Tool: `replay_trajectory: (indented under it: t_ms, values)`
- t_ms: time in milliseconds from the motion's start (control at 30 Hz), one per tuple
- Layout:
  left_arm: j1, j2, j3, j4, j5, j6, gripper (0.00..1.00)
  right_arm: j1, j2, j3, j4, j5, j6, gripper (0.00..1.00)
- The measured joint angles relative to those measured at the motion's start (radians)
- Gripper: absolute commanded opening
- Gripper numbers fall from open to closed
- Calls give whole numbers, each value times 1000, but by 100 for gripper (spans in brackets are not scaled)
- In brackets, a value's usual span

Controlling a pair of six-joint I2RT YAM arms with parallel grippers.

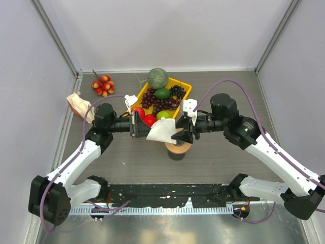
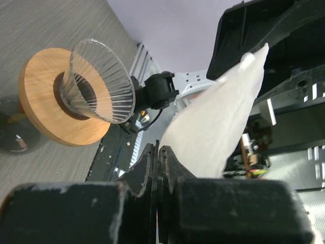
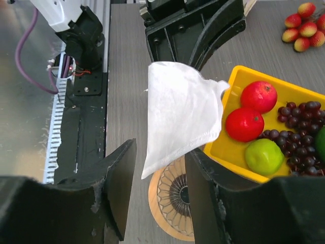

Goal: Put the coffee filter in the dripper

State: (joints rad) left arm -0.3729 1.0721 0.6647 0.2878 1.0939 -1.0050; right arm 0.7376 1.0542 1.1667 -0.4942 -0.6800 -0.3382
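My left gripper (image 1: 143, 128) is shut on one edge of the white paper coffee filter (image 1: 162, 130) and holds it in the air above the table. In the left wrist view the filter (image 2: 218, 122) rises from the closed jaws (image 2: 158, 152). The clear ribbed dripper (image 2: 99, 81) sits in a tan wooden ring (image 2: 43, 109) on a dark glass cup (image 2: 11, 134). My right gripper (image 1: 176, 135) is open, its jaws either side of the filter's lower corner (image 3: 177, 112) without touching it. The dripper (image 3: 179, 195) is right below the right gripper (image 3: 160, 150).
A yellow tray (image 1: 184, 85) with apples, grapes and a lime stands just behind the grippers; it also shows in the right wrist view (image 3: 228, 147). A melon (image 1: 157, 78) is behind it, lychees (image 1: 103, 85) to the back left, a beige paper bundle (image 1: 78, 105) at the left wall.
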Motion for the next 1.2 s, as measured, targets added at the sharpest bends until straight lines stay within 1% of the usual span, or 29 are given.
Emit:
replay_trajectory:
  t_ms: [100,133,167,200,233,433,533,567,600,633,667,767,900,967,1133,1200]
  values:
    - [-23,-14,54,-113,-1,121,0,0,2,23,-12,-34,1,39]
    - [-34,-20,71,-146,-2,159,0,0,5,27,-11,-46,5,28]
    - [-43,-27,85,-172,-1,193,0,0,8,29,-12,-56,8,21]
    - [-49,-35,95,-192,-1,220,0,0,15,31,-11,-68,10,10]
    - [-54,-42,105,-215,-1,248,0,0,23,31,-12,-77,12,6]
    - [-59,-58,149,-316,-4,356,0,0,53,28,-28,-117,13,5]
    - [-59,-58,172,-338,-8,362,0,0,52,25,-24,-132,14,5]
    - [-59,-58,179,-340,-10,362,9,0,52,22,-23,-134,14,5]
    - [-60,-58,184,-342,-11,361,23,1,52,19,-21,-134,14,5]
    - [-61,-58,188,-342,-11,360,33,2,52,17,-21,-134,14,5]
    - [-62,-58,188,-342,-11,355,41,3,52,14,-19,-130,14,5]
    - [-63,-58,184,-345,-11,347,57,6,49,13,-16,-107,11,5]
    - [-64,-63,157,-340,-20,325,64,6,26,12,-14,-67,1,5]
    - [-64,-63,140,-333,-26,306,66,7,8,10,-4,-51,0,5]
    - [-63,-50,93,-248,-31,213,66,7,-10,1,31,-37,2,5]
    - [-58,-28,78,-190,-30,157,66,7,-9,-2,40,-34,3,5]
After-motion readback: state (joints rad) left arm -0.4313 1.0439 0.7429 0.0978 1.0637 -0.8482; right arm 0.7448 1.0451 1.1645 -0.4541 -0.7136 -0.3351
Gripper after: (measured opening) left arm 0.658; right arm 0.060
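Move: The coffee filter, already pinched by the left hand, has its middle about 6 cm left and 2 cm ahead of the right hand, level with its open fingers; from the left hand it is 5 cm right and 1 cm ahead. The dripper stands some 2 cm right, 2 cm ahead and 12 cm below the right hand; the green apple is about 6 cm left, 14 cm ahead and 24 cm below it. Right fingers pinch the filter's near edge; the left hand backs and rises about 3 cm, opens, then sinks. ##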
